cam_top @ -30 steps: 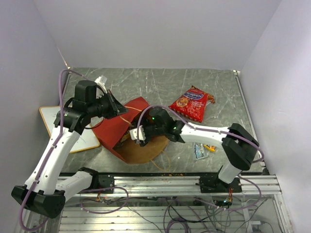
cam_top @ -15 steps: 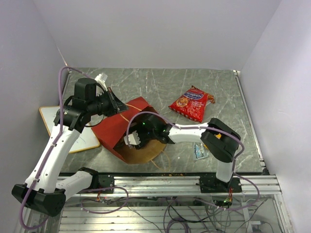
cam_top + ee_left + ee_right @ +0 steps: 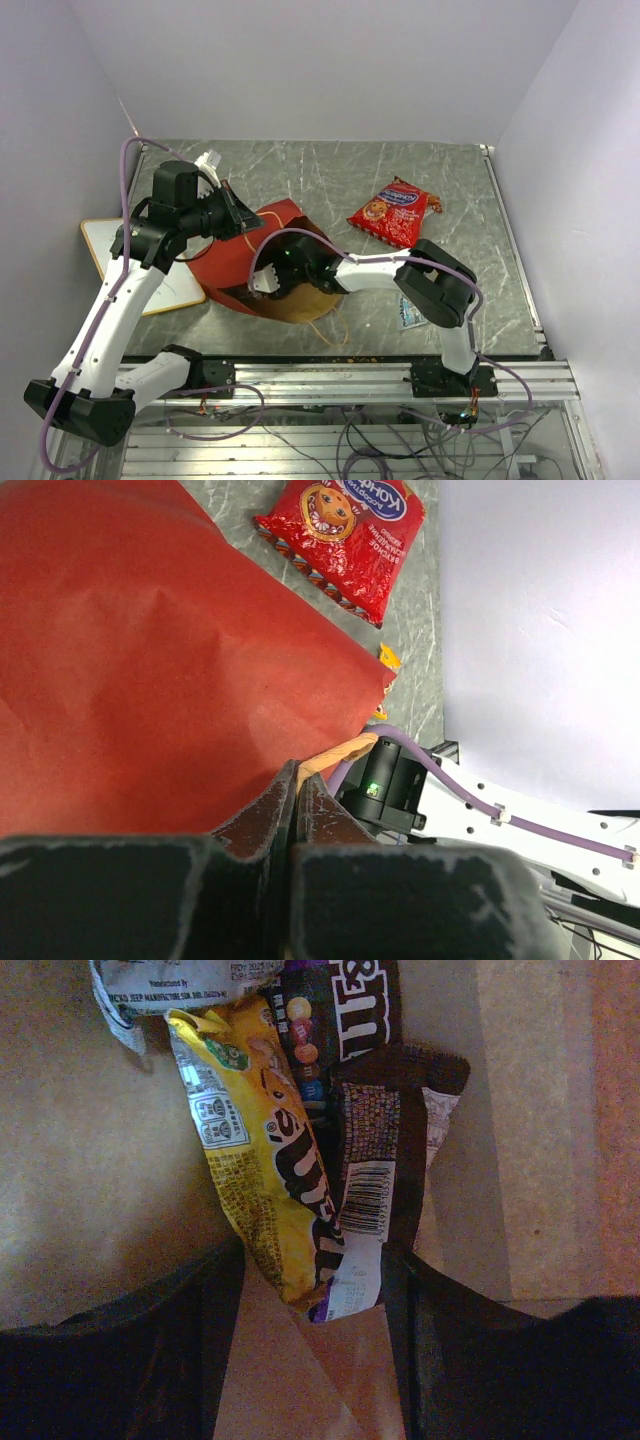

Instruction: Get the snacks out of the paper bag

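The paper bag [image 3: 232, 266] lies on its side, red panel up, brown mouth facing the near edge. My left gripper [image 3: 236, 216] is shut on its tan cord handle, holding the mouth up. My right gripper [image 3: 267, 283] is deep inside the bag, open. In the right wrist view a yellow candy packet [image 3: 268, 1160] and a brown one [image 3: 372, 1150] lie on the kraft floor, their near ends between my fingers [image 3: 150, 1340]. A pale packet [image 3: 170, 982] lies beyond them. The red chip bag [image 3: 391, 213] rests on the table outside.
A wood-framed whiteboard [image 3: 103, 243] lies left of the bag under my left arm. A pale blue packet [image 3: 404, 319] peeks out beside my right elbow. The right arm [image 3: 380, 270] reaches leftward across the bag's mouth. Grey walls enclose the table.
My right gripper has pushed further left and deeper into the bag, its elbow folding in over the small packets on the table. The left gripper has kept its hold.
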Available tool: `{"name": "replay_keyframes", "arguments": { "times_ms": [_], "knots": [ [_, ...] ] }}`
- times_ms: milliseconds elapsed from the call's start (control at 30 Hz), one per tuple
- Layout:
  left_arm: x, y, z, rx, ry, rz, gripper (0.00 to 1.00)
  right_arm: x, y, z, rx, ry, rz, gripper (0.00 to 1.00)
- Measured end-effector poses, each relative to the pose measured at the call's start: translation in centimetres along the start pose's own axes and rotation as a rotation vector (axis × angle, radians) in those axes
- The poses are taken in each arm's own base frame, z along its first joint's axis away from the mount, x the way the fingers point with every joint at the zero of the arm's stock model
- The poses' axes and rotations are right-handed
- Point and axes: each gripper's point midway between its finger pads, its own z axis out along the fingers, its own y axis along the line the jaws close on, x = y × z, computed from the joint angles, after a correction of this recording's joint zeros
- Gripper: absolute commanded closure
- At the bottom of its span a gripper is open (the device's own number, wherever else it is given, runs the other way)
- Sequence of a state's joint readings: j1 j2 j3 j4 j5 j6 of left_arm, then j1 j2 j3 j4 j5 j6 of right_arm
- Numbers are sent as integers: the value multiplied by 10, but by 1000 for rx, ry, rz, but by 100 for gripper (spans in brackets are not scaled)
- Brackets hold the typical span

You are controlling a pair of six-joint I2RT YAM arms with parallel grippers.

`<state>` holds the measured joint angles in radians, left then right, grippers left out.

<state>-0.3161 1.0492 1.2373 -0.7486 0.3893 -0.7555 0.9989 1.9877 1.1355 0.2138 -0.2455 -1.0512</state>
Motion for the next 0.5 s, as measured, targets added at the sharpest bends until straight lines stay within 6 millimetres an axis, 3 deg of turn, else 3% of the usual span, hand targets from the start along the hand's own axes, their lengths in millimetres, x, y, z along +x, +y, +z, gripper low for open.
{"name": "replay_keyframes", "arguments": {
  "times_ms": [133, 500],
  "knots": [
    [0, 0, 0, 0, 0, -1, 93, 5, -5, 6, 21, 20, 4, 49],
    [-1, 1, 0, -9, -6, -13, 93, 12, -7, 11, 76, 43, 30, 75]
  ]
}}
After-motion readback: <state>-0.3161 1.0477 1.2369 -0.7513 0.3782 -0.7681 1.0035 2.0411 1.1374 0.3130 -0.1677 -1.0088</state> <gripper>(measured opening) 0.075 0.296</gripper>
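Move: The near ends of the yellow M&M's packet and the brown barcode packet lie between the right hand's open fingers. The yellow packet's middle is about 4 cm to the hand's left, 3 cm back and 2 cm lower; the brown one's is some 5 cm left, straight level. A dark M&M's packet lies about 7 cm left and 5 cm back, a silver packet 6 cm left and 8 cm back. From the left hand the yellow packet is about 6 cm left, 1 cm back and 27 cm below. The right fingers close around the near ends of the yellow and brown packets inside the bag, roughly halving their gap, and come against the yellow end. Meanwhile the hand eases about 1.5 cm forward and nearly 1 cm down, turning some 5 degrees clockwise. The left hand stays put, still pinching the bag's handle. ##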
